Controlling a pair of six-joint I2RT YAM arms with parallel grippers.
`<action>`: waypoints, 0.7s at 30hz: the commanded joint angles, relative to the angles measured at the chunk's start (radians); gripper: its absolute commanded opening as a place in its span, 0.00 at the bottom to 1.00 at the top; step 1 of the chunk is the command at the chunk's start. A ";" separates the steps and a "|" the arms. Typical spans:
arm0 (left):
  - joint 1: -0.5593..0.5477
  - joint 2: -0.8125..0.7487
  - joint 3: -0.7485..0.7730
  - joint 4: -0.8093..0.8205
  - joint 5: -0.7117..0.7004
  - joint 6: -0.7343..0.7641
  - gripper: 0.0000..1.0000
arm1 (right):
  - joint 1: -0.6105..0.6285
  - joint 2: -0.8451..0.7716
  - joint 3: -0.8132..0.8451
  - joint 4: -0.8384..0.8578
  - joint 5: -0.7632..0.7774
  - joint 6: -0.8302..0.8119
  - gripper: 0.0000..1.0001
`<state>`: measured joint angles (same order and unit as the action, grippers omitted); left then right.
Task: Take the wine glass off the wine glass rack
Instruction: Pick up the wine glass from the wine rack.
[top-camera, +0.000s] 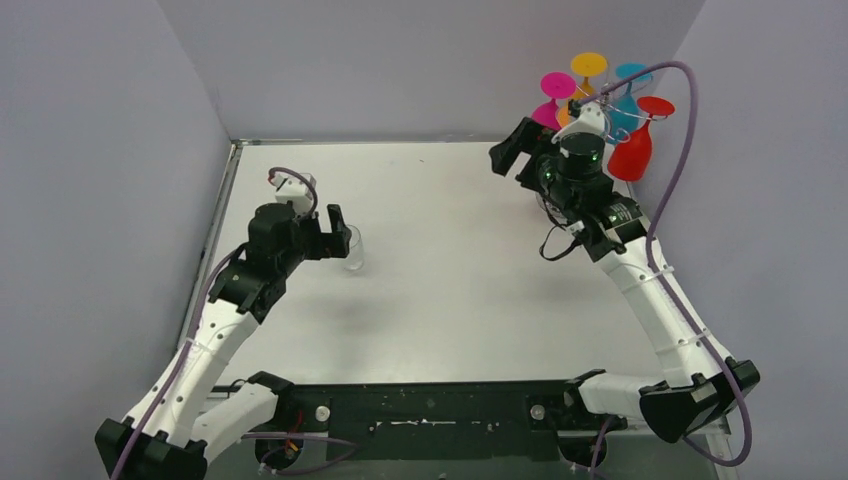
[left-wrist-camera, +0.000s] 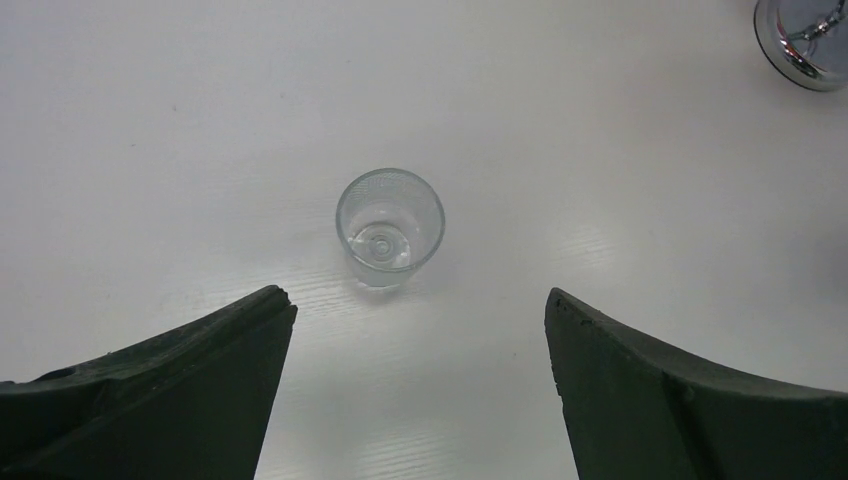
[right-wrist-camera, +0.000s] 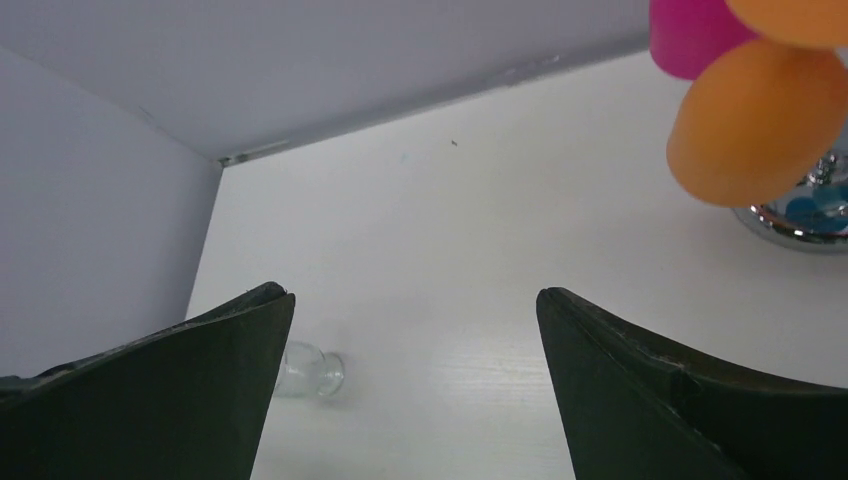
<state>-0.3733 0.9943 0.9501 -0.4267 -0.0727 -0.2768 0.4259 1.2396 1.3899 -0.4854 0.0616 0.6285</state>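
Observation:
A small clear glass stands upright on the white table, apart from the rack. My left gripper hangs just left of it, open, with nothing between its fingers; from above the left gripper sits right beside the glass. The wine glass rack shows its shiny round base at the far right corner, also seen as the base in the left wrist view. Pink, orange, blue and red glasses hang upside down from it. My right gripper is open beside them, empty.
Grey walls close in the table on the left, back and right. The orange bowl and pink bowl hang close to my right fingers. A purple cable loops above the right arm near the rack.

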 joint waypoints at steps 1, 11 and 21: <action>0.014 -0.124 -0.075 0.114 -0.137 0.022 0.95 | -0.068 0.031 0.150 0.033 -0.025 -0.079 0.97; 0.017 -0.232 -0.261 0.188 -0.238 0.036 0.95 | -0.446 0.118 0.226 0.049 -0.356 0.035 0.81; 0.037 -0.287 -0.283 0.204 -0.305 0.059 0.95 | -0.555 0.155 0.125 0.180 -0.504 0.177 0.72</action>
<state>-0.3492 0.7250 0.6659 -0.2909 -0.3416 -0.2337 -0.1257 1.3998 1.5169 -0.3977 -0.3637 0.7479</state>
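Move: From my right hand the orange glass, hanging foot up on the wine rack, is about 16 cm ahead, 12 cm to the right and some 4 cm lower. Level with it, the magenta glass hangs about 9 cm beyond it and 2 cm to its left, and the red glass some 14 cm to its right and 4 cm farther out. From my left hand the orange glass lies roughly 50 cm right, 20 cm ahead and 6 cm higher. I swing my right hand about 14 cm right and 8 cm forward towards the orange glass, arching up some 8 cm and then sinking most of that again. On the way I roll its left side up, turn it slightly clockwise and narrow the fingers by about a quarter. My empty left hand, still open, backs off some 7 cm left from the clear glass, turning counter-clockwise. ##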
